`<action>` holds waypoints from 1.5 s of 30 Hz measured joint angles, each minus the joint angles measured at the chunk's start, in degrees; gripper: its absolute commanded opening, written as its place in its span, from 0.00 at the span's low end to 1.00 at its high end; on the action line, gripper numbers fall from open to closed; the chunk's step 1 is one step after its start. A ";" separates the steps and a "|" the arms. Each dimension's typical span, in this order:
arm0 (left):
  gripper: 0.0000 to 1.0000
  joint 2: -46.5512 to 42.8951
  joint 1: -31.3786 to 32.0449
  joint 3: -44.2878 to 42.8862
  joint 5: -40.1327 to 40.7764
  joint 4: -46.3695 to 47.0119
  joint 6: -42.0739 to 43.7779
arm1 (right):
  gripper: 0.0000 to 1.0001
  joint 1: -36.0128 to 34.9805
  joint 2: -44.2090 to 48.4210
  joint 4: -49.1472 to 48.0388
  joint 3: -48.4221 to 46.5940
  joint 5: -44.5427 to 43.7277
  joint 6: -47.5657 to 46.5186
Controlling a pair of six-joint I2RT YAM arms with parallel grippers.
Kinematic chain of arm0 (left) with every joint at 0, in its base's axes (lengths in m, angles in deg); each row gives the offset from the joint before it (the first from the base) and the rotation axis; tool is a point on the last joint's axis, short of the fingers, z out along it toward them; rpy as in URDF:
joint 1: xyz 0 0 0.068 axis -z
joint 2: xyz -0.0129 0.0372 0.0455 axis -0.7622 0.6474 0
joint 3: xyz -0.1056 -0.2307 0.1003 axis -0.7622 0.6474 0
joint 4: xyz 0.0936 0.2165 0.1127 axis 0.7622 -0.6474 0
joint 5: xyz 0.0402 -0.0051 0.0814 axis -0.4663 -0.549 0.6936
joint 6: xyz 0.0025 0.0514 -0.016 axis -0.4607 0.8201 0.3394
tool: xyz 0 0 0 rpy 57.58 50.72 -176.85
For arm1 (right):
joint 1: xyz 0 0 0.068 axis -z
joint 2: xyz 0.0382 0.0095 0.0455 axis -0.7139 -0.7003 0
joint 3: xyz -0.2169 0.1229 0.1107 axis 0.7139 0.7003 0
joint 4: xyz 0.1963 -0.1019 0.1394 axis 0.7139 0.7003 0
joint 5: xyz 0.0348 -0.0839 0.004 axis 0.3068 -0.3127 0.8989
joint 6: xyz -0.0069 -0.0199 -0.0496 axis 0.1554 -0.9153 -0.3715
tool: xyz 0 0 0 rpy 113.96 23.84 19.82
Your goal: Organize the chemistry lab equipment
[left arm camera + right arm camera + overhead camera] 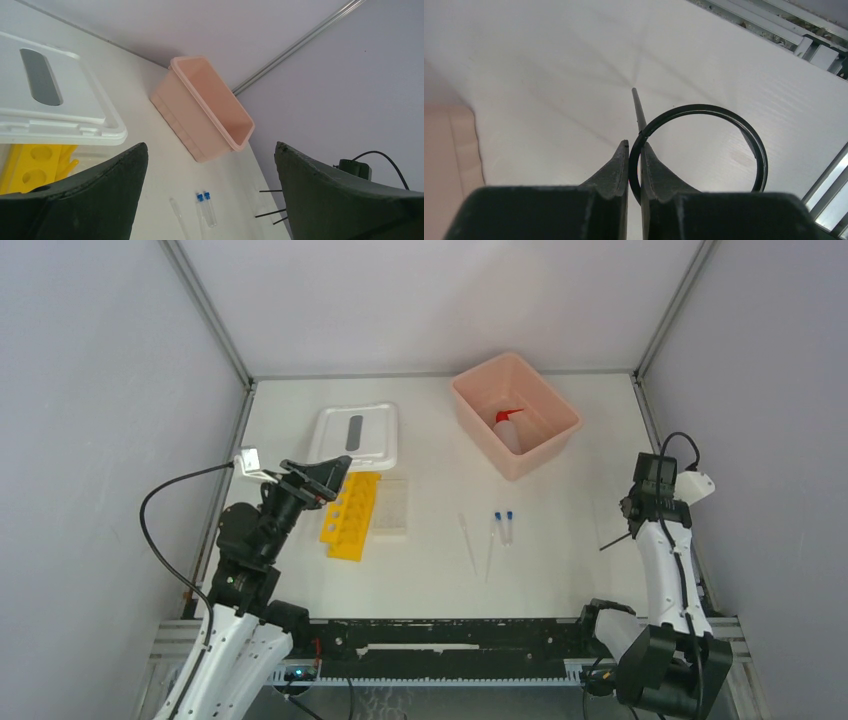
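Observation:
The yellow tube rack lies left of centre, with the small clear grid rack against its right side. Two blue-capped tubes and two thin clear droppers lie mid-table. The red-nozzled squeeze bottle sits inside the pink tub. My left gripper hovers open over the yellow rack's far end. My right gripper is shut on the rim of a black wire ring with thin legs.
The white lid with a grey slot lies behind the yellow rack. The pink tub stands at the back right. Grey walls close in both sides, and a black rail runs along the near edge.

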 measured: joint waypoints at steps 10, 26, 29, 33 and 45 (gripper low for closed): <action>1.00 -0.57 0.04 0.00 0.02 -0.79 0.13 | 0.00 -3.69 2.14 -0.39 1.40 0.07 -1.05; 1.00 -0.35 0.04 0.00 0.44 -0.85 0.20 | 0.00 -16.04 2.97 2.60 -14.01 -6.80 -3.65; 1.00 0.31 0.04 0.00 0.87 -0.90 0.24 | 0.00 -19.28 1.77 3.32 -19.21 -7.89 -4.44; 1.00 0.98 0.04 0.00 1.36 -1.16 0.61 | 0.00 -23.56 -1.09 3.74 -27.43 -9.27 -6.12; 1.00 2.23 0.04 0.00 2.40 -1.27 0.68 | 0.00 -35.58 -20.68 2.27 -51.19 -12.68 -13.70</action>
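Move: The right hand already has the black ring tripod by its ring. The pink bin it is taken to stands roughly 29 cm ahead and 27 cm to its left, its middle about 5 cm lower. The wash bottle in the bin lies some 27 cm ahead and 29 cm left; the blue-capped tubes are level with the hand, about 33 cm left and 12 cm below. From the idle left hand the bin is about 27 cm ahead, 48 cm right and 24 cm below. Keeping its pinch on the tripod's ring, the right hand first eases a couple of centimetres left, then climbs steeply by about 25 cm, going forward and left some 15 cm each towards the pink bin, with most of the reach coming late as the climb levels off. On the way the wrist turns counter-clockwise about 30 degrees and the fingers tip up from their steep downward slant, bringing the tripod high beside the bin's near right side. ##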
